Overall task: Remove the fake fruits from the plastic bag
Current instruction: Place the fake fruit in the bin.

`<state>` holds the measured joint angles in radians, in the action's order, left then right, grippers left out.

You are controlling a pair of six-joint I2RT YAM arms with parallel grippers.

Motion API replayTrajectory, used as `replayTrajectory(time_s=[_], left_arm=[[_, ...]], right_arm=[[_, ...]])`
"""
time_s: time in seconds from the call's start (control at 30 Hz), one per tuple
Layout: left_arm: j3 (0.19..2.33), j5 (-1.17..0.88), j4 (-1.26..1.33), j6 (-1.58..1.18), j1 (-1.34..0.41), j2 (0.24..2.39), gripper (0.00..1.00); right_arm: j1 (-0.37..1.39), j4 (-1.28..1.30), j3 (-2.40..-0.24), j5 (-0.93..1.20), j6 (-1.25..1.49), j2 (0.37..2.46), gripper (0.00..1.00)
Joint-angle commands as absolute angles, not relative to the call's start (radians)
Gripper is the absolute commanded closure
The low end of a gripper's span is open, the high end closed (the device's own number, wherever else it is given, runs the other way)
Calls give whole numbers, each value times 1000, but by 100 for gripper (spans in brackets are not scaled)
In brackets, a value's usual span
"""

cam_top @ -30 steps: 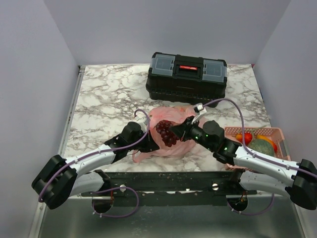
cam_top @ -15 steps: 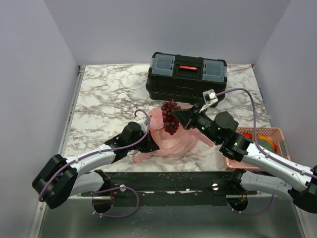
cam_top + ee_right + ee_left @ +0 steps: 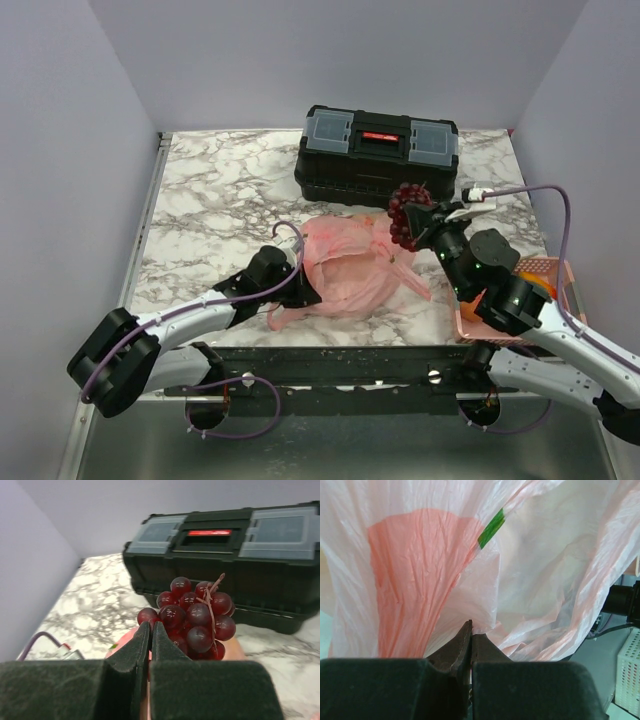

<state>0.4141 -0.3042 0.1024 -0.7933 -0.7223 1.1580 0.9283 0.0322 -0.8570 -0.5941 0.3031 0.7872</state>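
My right gripper (image 3: 413, 222) is shut on a dark purple grape bunch (image 3: 404, 211), one of the fake fruits, and holds it in the air just right of the plastic bag (image 3: 352, 266). In the right wrist view the grapes (image 3: 199, 616) hang at the tips of my shut gripper (image 3: 150, 626). The crinkled pink bag lies at the table's middle front. My left gripper (image 3: 303, 279) is shut on its left edge, pinching the film (image 3: 445, 570) between closed fingertips (image 3: 470, 630). A salmon patch with a green streak (image 3: 491, 527) shows through the film; what it is I cannot tell.
A black toolbox (image 3: 378, 152) stands at the back, close behind the raised grapes (image 3: 225, 555). A pink slotted basket (image 3: 541, 266) sits at the right front, mostly covered by my right arm, with an orange fruit (image 3: 538, 288) showing in it. The basket's wall (image 3: 630, 665) also shows beside the bag.
My right gripper has lifted the grape bunch up out of the bag and carried it to the right, towards the toolbox's front. The left gripper has kept its hold on the bag.
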Motion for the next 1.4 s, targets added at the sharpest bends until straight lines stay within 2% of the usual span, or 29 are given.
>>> replayTrajectory(time_s=[0.0,0.27,0.47,0.63,1.0,1.23,1.3,1.37], left_arm=[[435,-309,112,-785,-726,1177,100],[441,-312,109,-780,-726,1172,100],[455,-319,112,-780,-726,1188,100],[471,-334,122,-785,-726,1212,100],[462,-326,105,-787,-726,1165,100],[439,-320,97,-778,-727,1140,100],[437,-324,106,-783,-726,1140,100],[437,-329,116,-788,-726,1138,100]], right_arm=[[932,134,-884,-819,252,714,99],[932,296,-874,-1018,338,475,99],[932,607,-877,-1167,596,393,99],[933,832,-865,-1251,838,455,99],[931,933,-849,-1294,1152,728,99],[878,875,-911,-1336,1045,779,99],[797,711,-910,-1264,840,822,99],[617,551,-896,-1072,666,883,99]])
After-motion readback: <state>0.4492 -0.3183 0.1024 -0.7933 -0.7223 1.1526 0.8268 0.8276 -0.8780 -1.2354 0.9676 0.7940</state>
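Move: I have the grapes pinched in my right hand. The bin's middle is about 28 cm to the right of it, some 8 cm back and 31 cm below. The plastic bag lies about 10 cm left, level fore-and-aft and some 30 cm down; the toolbox is about 27 cm ahead, 5 cm left and 26 cm down. From my left hand the bin is roughly 46 cm to the right, level with it, slightly lower. I swing my right hand about 16 cm to the right, away from the bag and towards the bin, drawing back a little on the way, then sink to roughly 9 cm lower. Meanwhile I turn the wrist some 45 degrees clockwise and tip the fingers down, keeping my pinch on the grapes. My left hand keeps holding the bag's edge almost in place. ##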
